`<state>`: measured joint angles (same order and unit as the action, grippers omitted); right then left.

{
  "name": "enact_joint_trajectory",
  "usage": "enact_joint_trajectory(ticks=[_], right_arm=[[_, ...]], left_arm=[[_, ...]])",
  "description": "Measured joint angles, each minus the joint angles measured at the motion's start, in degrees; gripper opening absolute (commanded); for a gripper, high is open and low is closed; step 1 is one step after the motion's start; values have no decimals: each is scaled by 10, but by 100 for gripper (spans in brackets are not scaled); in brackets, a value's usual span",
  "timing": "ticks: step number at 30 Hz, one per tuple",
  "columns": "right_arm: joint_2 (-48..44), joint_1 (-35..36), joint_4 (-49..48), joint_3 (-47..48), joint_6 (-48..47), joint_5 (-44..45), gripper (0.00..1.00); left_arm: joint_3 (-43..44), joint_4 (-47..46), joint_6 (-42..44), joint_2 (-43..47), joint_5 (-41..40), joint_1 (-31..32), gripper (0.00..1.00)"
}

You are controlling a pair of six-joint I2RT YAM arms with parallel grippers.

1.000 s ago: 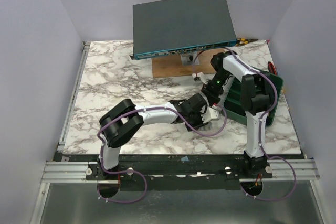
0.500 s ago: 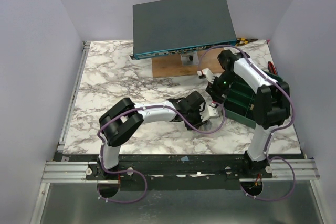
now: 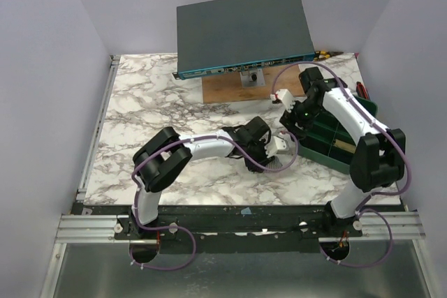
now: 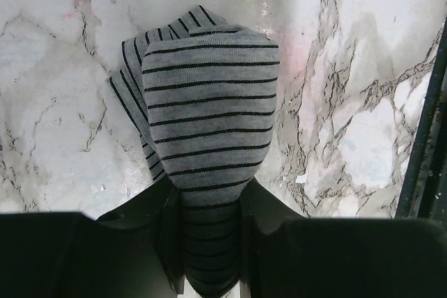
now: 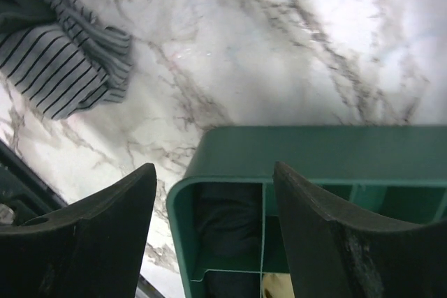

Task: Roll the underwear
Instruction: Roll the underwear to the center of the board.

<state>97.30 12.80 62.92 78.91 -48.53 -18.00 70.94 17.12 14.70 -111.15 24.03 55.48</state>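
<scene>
The underwear is grey with thin black stripes and folded into a loose strip on the marble table. My left gripper is shut on its near end, and the cloth fills the gap between the jaws. In the top view the left gripper sits right of centre with the underwear just under it. My right gripper is open and holds nothing. It hangs over the near-left corner of the green bin, with the underwear off to its left.
The green bin has divided compartments, and one holds a dark cloth item. A dark flat box stands on a wooden board at the back. A red tool lies beside the bin. Grey walls close in both sides.
My right arm has swung back and to the right, away from the underwear and over the green bin's corner. My left gripper has kept its hold and barely shifted.
</scene>
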Motion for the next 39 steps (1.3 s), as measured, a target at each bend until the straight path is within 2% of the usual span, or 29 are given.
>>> enact_joint_trajectory(ticks=[5, 10, 16, 23, 29, 39], right_arm=[[-39, -34, -62, -15, 60, 1, 71], [-81, -76, -130, -71, 118, -10, 71], [-166, -79, -207, -139, 172, -30, 71], [-282, -80, -289, -234, 203, -47, 70], [-336, -80, -274, -258, 164, -108, 68], [-390, -80, -163, -309, 30, -204, 68]], left_arm=[[19, 18, -12, -16, 52, -23, 0], [31, 28, -20, -29, 96, -40, 0], [56, 47, -35, -55, 156, -55, 0], [71, 61, -46, -71, 183, -66, 0], [82, 73, -56, -80, 196, -67, 0], [103, 93, -68, -100, 224, -78, 0]])
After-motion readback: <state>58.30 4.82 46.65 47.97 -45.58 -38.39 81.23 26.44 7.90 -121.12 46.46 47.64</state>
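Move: The striped underwear already sits folded in the left fingers, its middle about 5 cm to that hand's right, level fore and aft and some 2 cm lower. From the right hand, empty and open, its middle lies roughly 10 cm back, 10 cm to the left and 9 cm below. The green box's middle is about 13 cm to the right hand's right, 1 cm ahead and 7 cm lower; the monitor's wooden base stands some 17 cm ahead and 17 cm left. The right hand, empty with its fingers staying open, first rises while swinging a few centimetres forward and to the right, then sweeps back about 10 cm and a little left, past the green box's left rim to a place above the table on the underwear's right, sinking slightly at the end as its fingers tilt out to the left and forward. Meanwhile the left hand keeps its pinch on the underwear and stays in place, only tipping its wrist some 25 degrees so that the fingers, pointing right and down, lean back towards the robot. ##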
